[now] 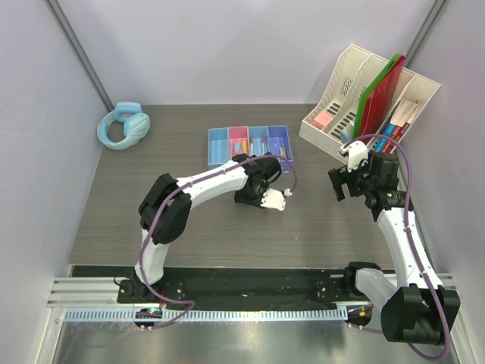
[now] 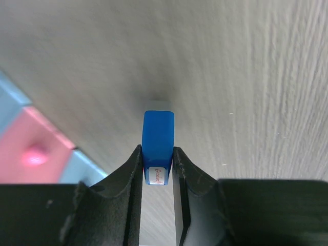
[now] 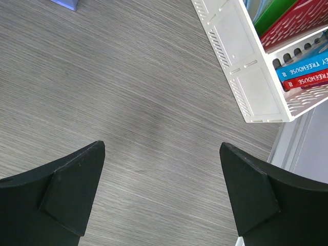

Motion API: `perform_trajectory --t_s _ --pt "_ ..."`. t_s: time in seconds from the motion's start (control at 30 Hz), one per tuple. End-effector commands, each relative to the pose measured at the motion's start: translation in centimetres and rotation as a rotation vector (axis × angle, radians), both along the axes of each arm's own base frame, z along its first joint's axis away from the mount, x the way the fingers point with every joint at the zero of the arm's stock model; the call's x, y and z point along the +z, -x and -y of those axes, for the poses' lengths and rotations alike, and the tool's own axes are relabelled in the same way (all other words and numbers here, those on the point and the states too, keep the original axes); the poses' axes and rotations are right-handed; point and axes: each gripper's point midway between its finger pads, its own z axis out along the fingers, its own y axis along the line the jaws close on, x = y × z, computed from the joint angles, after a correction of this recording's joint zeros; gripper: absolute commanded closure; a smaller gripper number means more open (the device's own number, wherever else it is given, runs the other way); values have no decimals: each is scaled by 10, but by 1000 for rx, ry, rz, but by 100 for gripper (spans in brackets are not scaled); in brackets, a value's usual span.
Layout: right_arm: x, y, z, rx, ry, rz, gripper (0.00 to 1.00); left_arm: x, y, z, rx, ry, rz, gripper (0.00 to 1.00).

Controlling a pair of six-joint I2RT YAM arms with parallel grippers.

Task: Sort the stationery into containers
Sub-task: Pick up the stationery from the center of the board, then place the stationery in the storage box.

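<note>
My left gripper (image 2: pixel 158 163) is shut on a small blue block (image 2: pixel 158 134), held upright just above the wood table. The row of four bins (image 1: pixel 249 144), blue, pink, blue and purple, lies just beyond that gripper (image 1: pixel 256 188); the pink bin (image 2: pixel 31 146) and its blue neighbours show at the left edge of the left wrist view. Small items lie in the bins, too small to name. My right gripper (image 3: pixel 163 145) is open and empty over bare table, right of the bins (image 1: pixel 342 184). No other loose stationery shows.
A cream slotted file organiser (image 1: pixel 356 91) with red and green folders and books stands at the back right, close to my right gripper; its corner shows in the right wrist view (image 3: pixel 241 77). Light blue headphones (image 1: pixel 123 125) lie at the back left.
</note>
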Motion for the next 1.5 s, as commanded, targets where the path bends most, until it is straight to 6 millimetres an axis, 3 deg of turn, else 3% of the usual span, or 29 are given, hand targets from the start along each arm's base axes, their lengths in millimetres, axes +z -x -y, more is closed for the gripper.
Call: perform_trajectory --t_s 0.0,0.13,0.33,0.37,0.4,0.47,0.57,0.7,0.9,1.23,1.47 --pt "17 -7 -1 -2 -16 51 0 76 -23 29 24 205 106 100" --pt "18 -6 -1 -3 -18 52 0 102 -42 12 24 179 168 100" --pt "19 -6 -1 -5 -17 55 0 137 -83 -35 46 89 258 100" --pt "20 -6 -1 -6 -19 56 0 152 -94 -37 54 103 290 100" --pt "20 -6 -1 -3 -20 55 0 159 -106 -48 84 96 310 100" --pt "20 -6 -1 -5 -20 54 0 171 -125 -53 127 116 341 100" --pt "19 -6 -1 -4 -19 53 0 175 -152 -64 228 171 347 100" --pt "18 -5 -1 -5 -17 52 0 163 -182 -81 349 214 350 100" --pt "18 -4 -1 -4 -16 55 0 126 -202 -90 503 291 258 100" --pt "15 -4 0 -5 -15 46 0 99 -199 -70 518 408 114 100" --pt "14 -4 -1 -1 -16 43 0 77 -190 -70 502 371 55 100"
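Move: Ahead of the left hand, which already pinches the blue piece of stationery low over the board, the container's empty leftmost light-blue compartment lies about 16 cm forward and 6 cm left, its middle roughly 1 cm lower. At much the same height and distance ahead are the pink compartment, some 2 cm to the hand's left, and the purple one, about 10 cm to its right. From the idle right hand the light-blue compartment is roughly 36 cm left, 10 cm forward and 12 cm below. Lifting the blue piece off in its unchanged pinch, the left hand swings up and forward, first a little right and then left, about 19 cm forward in all, arching some 18 cm high towards the light-blue compartment. From there it sinks roughly 10 cm over it and eases slightly back to the right, the wrist having turned some 30 degrees counter-clockwise and tilted so the fingertips lean right. ##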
